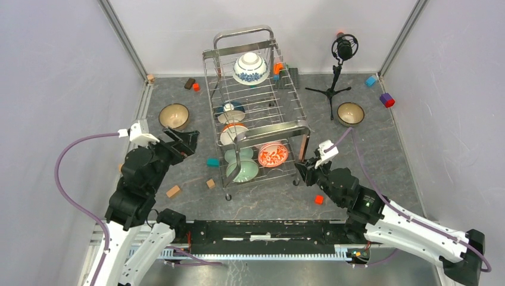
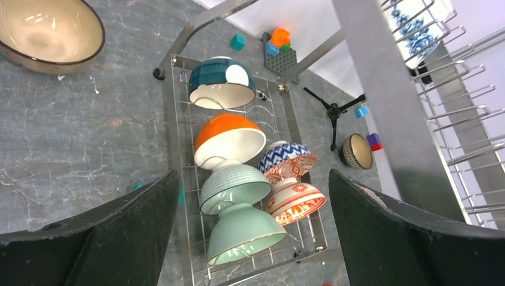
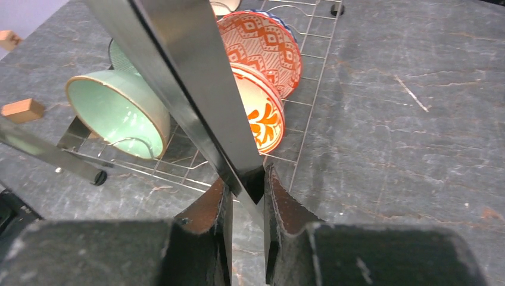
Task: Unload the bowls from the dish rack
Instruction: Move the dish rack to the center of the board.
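The steel dish rack (image 1: 256, 44) stands mid-table. A blue-and-white bowl (image 1: 249, 68) rests on its upper tier. The lower tier holds a teal bowl (image 2: 220, 80), an orange bowl (image 2: 229, 137), two pale green bowls (image 2: 244, 229) and red-and-white patterned bowls (image 2: 296, 199), all on edge. Two brown bowls sit on the table, one left (image 1: 174, 115) and one right (image 1: 351, 112) of the rack. My left gripper (image 1: 189, 143) hovers left of the rack, wide open and empty. My right gripper (image 3: 245, 179) is closed narrowly around the rack's front right post (image 3: 178, 71).
A black microphone tripod (image 1: 336, 77) stands right of the rack. Small blocks lie scattered: red (image 1: 319, 199) by my right arm, wooden (image 1: 173, 191) and teal (image 1: 212, 162) left of the rack, blue (image 1: 370, 80) and purple (image 1: 387, 99) at the far right. Walls enclose the table.
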`<state>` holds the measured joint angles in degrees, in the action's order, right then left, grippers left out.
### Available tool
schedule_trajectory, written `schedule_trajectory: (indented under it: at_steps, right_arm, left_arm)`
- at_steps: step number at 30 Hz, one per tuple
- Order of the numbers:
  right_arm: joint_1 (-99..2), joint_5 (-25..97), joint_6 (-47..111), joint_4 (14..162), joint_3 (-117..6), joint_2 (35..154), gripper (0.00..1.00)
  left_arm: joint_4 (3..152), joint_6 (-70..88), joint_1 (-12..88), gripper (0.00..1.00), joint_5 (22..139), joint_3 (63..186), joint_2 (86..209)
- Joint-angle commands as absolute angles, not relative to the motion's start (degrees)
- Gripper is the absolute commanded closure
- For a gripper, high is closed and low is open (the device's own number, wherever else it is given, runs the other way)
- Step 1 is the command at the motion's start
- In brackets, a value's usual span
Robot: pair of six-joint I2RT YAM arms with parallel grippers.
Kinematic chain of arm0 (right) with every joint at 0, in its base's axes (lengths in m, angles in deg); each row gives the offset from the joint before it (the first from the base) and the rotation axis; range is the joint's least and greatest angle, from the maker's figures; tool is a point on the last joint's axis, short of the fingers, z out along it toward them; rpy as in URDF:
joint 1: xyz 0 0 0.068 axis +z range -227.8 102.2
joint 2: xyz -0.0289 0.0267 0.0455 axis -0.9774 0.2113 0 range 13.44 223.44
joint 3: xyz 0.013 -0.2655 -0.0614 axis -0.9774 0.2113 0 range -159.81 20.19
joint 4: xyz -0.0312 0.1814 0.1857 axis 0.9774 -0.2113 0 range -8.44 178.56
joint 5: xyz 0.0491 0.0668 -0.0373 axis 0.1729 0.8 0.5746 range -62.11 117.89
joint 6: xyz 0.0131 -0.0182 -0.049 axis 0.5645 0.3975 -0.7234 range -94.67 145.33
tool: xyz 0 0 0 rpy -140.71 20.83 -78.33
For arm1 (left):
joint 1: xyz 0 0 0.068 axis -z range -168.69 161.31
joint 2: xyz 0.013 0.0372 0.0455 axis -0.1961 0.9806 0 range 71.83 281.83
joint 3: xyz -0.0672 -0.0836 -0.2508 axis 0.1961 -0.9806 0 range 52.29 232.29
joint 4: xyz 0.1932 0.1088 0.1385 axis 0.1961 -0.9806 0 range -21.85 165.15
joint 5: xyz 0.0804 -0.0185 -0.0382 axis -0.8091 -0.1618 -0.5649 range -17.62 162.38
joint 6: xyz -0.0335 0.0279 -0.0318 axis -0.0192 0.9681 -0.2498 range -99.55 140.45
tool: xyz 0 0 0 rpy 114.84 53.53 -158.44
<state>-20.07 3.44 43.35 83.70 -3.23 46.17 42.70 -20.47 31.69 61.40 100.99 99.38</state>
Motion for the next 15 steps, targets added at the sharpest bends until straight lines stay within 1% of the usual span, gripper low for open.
schedule_trajectory:
  at_steps: [1,6,8,9,11,13,15]
  right_arm:
    - [-13.16,17.64,60.89,74.49,0.2,45.49,0.96]
    - [-7.55,14.29,62.68,74.51,0.24,46.32,0.95]
    - [-6.56,13.37,62.68,74.18,0.31,46.68,0.92]
    - [-6.3,12.73,62.54,73.8,0.35,46.47,0.87]
    - [-6.27,10.41,62.48,71.95,-0.23,45.16,0.67]
    - [-6.26,7.19,61.95,69.16,-1.86,42.84,0.52]
    - [-6.28,3.01,60.69,65.51,-5.14,41.16,0.39]
  left_arm:
    - [45.24,-17.12,31.82,0.0,59.61,104.53,100.59]
    - [45.72,-17.21,31.83,0.0,59.87,105.5,101.16]
    - [45.62,-17.25,31.87,0.0,59.99,105.63,101.13]
    - [45.55,-17.25,31.8,0.0,59.99,105.72,101.1]
    - [45.29,-17.22,31.82,0.0,59.86,106.11,100.93]
    - [44.92,-16.82,31.83,0.0,59.62,106.8,100.88]
    - [44.66,-16.35,31.85,0.0,59.23,107.81,100.97]
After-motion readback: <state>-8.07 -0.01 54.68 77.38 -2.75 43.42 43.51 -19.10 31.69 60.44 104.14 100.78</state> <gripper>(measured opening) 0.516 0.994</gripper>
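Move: The right hand's fingers are already shut on the dish rack's front right post, at the pads, with the rack's middle roughly 16 cm to their left and 11 cm farther out. The red-and-white bowl sits about 10 cm left, 6 cm ahead and 8 cm below; the light green bowl is about 20 cm left, level with the hand and 9 cm below. A red block lies some 8 cm right, 7 cm back and 18 cm down. From the left hand that post is about 38 cm right, 2 cm back and 12 cm lower. Still pinching the front right post, the right hand drags the rack back towards the bases and to the left, some 3 cm back and 2 cm left, while the wrist turns slightly counter-clockwise. Then its fingers spread to about half open and let go of the post, and the hand draws back about 1.5 cm more, sinking a little and tipping down, while the empty left hand rises about 2 cm off to the rack's left. ##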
